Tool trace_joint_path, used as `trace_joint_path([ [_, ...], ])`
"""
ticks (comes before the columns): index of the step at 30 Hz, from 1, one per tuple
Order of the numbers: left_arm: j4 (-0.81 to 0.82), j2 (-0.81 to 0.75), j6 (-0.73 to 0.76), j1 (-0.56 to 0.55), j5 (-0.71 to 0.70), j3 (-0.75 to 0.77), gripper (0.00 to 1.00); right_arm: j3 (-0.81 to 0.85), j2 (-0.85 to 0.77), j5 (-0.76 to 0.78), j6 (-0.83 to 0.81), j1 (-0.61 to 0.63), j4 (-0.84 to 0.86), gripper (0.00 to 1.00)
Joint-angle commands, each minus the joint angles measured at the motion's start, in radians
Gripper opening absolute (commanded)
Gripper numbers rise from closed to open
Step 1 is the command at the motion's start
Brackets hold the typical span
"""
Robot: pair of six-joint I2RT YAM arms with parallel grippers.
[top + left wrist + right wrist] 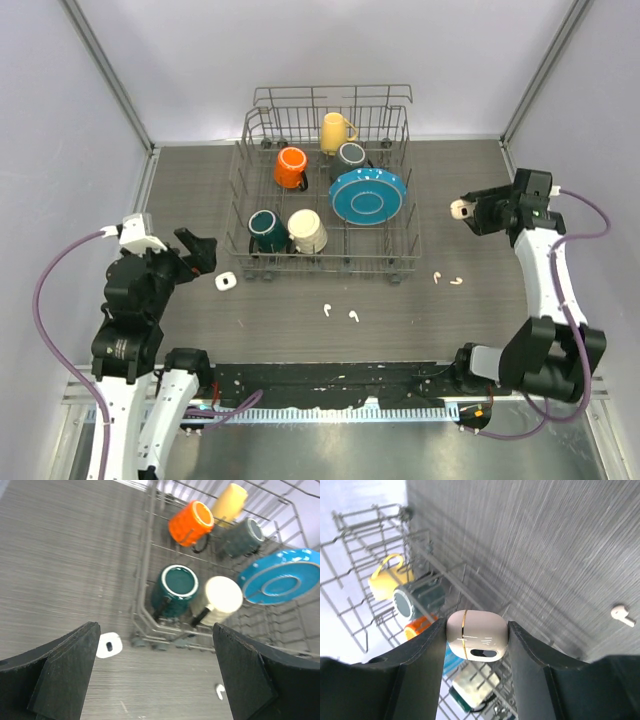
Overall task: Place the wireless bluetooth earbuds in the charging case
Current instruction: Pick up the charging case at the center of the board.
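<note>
Several white earbuds lie on the dark table in front of the rack: two (pixel 327 309) (pixel 354 316) near the middle and two (pixel 437 277) (pixel 456 281) further right. My right gripper (pixel 466 213) hovers above the table to the right of the rack, shut on a white rounded charging case (pixel 459 208). In the right wrist view that case (pixel 477 634) sits closed between the fingers (pixel 420 660), with one earbud (pixel 622 614) on the table beyond. My left gripper (pixel 200 252) is open and empty. A second white case (pixel 225 282) (pixel 108 645) lies just in front of it, and an earbud (pixel 219 691) shows by its right finger.
A wire dish rack (pixel 245 190) stands at the back centre. It holds orange (pixel 290 166), yellow (pixel 335 130), grey (pixel 351 155), teal (pixel 266 229) and cream (pixel 307 231) mugs and a blue plate (pixel 368 195). Walls close in the table on three sides.
</note>
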Motion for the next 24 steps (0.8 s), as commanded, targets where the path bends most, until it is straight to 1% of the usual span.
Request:
trace_joint_path([
  [1,0.011,0.053,-0.085,-0.001,0.251,0.043,1.0,-0.035,-0.185,-0.142,-0.021,0.0,0.029,0.01],
  [5,0.04,0.099,-0.153,0.0,0.37,0.057,1.0,-0.042,-0.289,-0.251,-0.04,0.0,0.034,0.01],
  [6,0.054,0.1,-0.163,0.0,0.379,0.052,1.0,-0.046,-0.305,-0.317,-0.038,0.0,0.031,0.01],
  [8,0.098,0.091,-0.194,0.0,0.393,0.032,1.0,-0.069,-0.352,-0.372,-0.034,0.0,0.02,0.01],
  [12,0.15,0.083,-0.231,-0.001,0.41,0.02,1.0,-0.098,-0.457,-0.399,-0.011,0.0,0.003,0.01],
  [14,0.161,0.087,-0.227,-0.006,0.407,0.022,1.0,-0.118,-0.483,-0.417,0.031,0.002,0.021,0.01],
  [15,0.163,0.085,-0.22,-0.006,0.384,0.023,1.0,-0.12,-0.489,-0.434,0.035,0.004,0.028,0.01],
  [18,0.189,0.07,-0.229,-0.018,0.35,0.017,1.0,-0.073,-0.46,-0.458,0.016,0.016,0.0,0.01],
  [20,0.2,0.068,-0.233,-0.027,0.333,0.009,1.0,-0.063,-0.442,-0.507,0.026,0.02,0.008,0.01],
  [24,0.223,0.112,-0.225,-0.069,0.269,-0.003,1.0,-0.06,-0.439,-0.517,0.042,0.04,0.032,0.01],
])
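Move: My right hand already pinches the charging case, about 17 cm above the board; my left hand is some 60 cm to its left, 14 cm back and 10 cm higher. From the right hand, one pair of earbuds lies 9 cm back and 1 cm left, the other 18 cm back and 29 cm left. From my empty left hand, the held case is 60 cm right and 14 cm ahead; the white case lies 5 cm ahead, 1 cm left, far below. With my right hand I keep the pinch on the charging case and carry it up about 11 cm, back and left in nearly equal measure, swinging the fingers up and counter-clockwise some 20 degrees towards my left hand. My open left hand comes to meet it, going about 7 cm right and then a little up, rolling left side down and turning clockwise as it goes. ##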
